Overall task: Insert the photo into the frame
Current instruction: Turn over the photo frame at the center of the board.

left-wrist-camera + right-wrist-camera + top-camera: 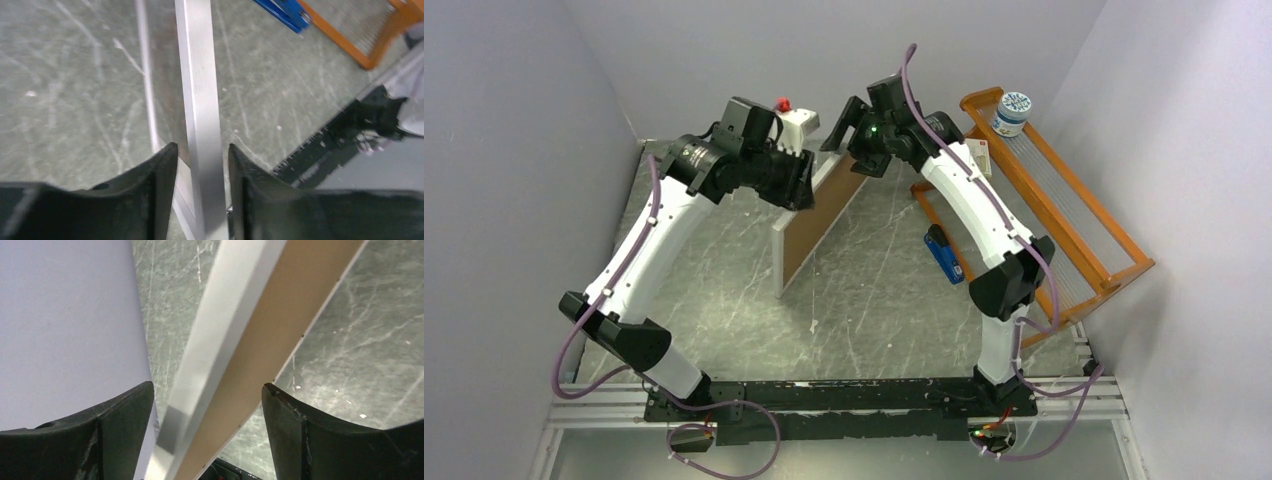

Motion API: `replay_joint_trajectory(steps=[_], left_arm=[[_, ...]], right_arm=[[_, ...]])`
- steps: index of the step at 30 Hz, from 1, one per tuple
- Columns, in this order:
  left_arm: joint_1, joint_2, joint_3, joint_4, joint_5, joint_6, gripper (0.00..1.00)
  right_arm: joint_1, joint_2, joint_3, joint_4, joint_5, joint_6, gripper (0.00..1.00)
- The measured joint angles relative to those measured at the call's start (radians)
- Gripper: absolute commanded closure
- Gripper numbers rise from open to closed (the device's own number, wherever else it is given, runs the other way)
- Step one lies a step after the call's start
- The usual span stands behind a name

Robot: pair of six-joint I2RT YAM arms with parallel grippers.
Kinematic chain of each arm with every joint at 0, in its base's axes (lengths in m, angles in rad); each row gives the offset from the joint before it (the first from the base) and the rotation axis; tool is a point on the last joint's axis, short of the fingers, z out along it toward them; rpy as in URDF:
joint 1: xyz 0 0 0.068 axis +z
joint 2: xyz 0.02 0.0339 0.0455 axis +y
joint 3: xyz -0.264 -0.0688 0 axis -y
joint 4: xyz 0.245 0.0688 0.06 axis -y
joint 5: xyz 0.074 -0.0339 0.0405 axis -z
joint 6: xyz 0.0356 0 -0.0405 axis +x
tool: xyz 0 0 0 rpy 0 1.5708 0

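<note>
The frame (781, 262) stands on its long edge on the marble tabletop, leaning, with its brown backing board (819, 225) facing right. My left gripper (807, 185) straddles the top rim. In the left wrist view the silvery rim (200, 90) runs between the jaws of this gripper (202, 150), with a thin gap on each side, so it is open. My right gripper (849, 140) is at the frame's far end. It (207, 387) stands wide open around the rim (220, 325) and backing board (290, 305), touching neither. The photo is hidden.
An orange wooden rack (1064, 200) lies at the right with a white jar (1011, 112) on its far corner. A blue object (944, 255) rests beside the rack. A white part with a red tip (799, 120) sits on my left gripper. Walls close in on three sides.
</note>
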Motion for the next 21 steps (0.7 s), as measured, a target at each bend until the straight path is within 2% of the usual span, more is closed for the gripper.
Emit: replay_joint_trajectory(steps=[3, 8, 11, 16, 21], left_arm=[[-0.006, -0.006, -0.061, 0.011, 0.105, 0.0, 0.36], [-0.01, -0.002, -0.121, 0.04, 0.29, 0.0, 0.3], [-0.01, -0.002, -0.123, 0.066, 0.36, 0.0, 0.23], [-0.01, 0.006, -0.107, 0.116, 0.407, -0.012, 0.18], [0.013, 0.011, -0.098, 0.172, 0.364, -0.075, 0.17]], right_arm=[[-0.02, -0.054, -0.057, -0.002, 0.003, -0.013, 0.29], [-0.076, -0.157, -0.176, -0.002, -0.004, -0.027, 0.48], [-0.109, -0.217, -0.264, 0.009, -0.021, -0.043, 0.61], [-0.191, -0.322, -0.46, 0.085, -0.11, -0.085, 0.78], [-0.286, -0.344, -0.612, 0.179, -0.243, -0.147, 0.84]])
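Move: The photo frame stands on edge, its upper long edge between both hands' fingers; its middle is about 14 cm below the left hand, some 4 cm ahead and 3 cm right. From the open right hand near the far end, the same middle lies roughly 7 cm back, 6 cm left and 14 cm down. The blue stapler is some 25 cm right of the right hand, 10 cm back and 28 cm lower; the wooden rack sits about 44 cm right, 3 cm back and 22 cm lower. The frame's upper edge comes free of the left fingers, already loosening, which open wide as that hand goes about 5 cm right, dipping back and down before coming partly forward and up, turning some 15 degrees clockwise. The right hand travels about 12 cm right, away from the left, then sinks 5 cm and draws back slightly, its fingers closing to pinch the edge. ##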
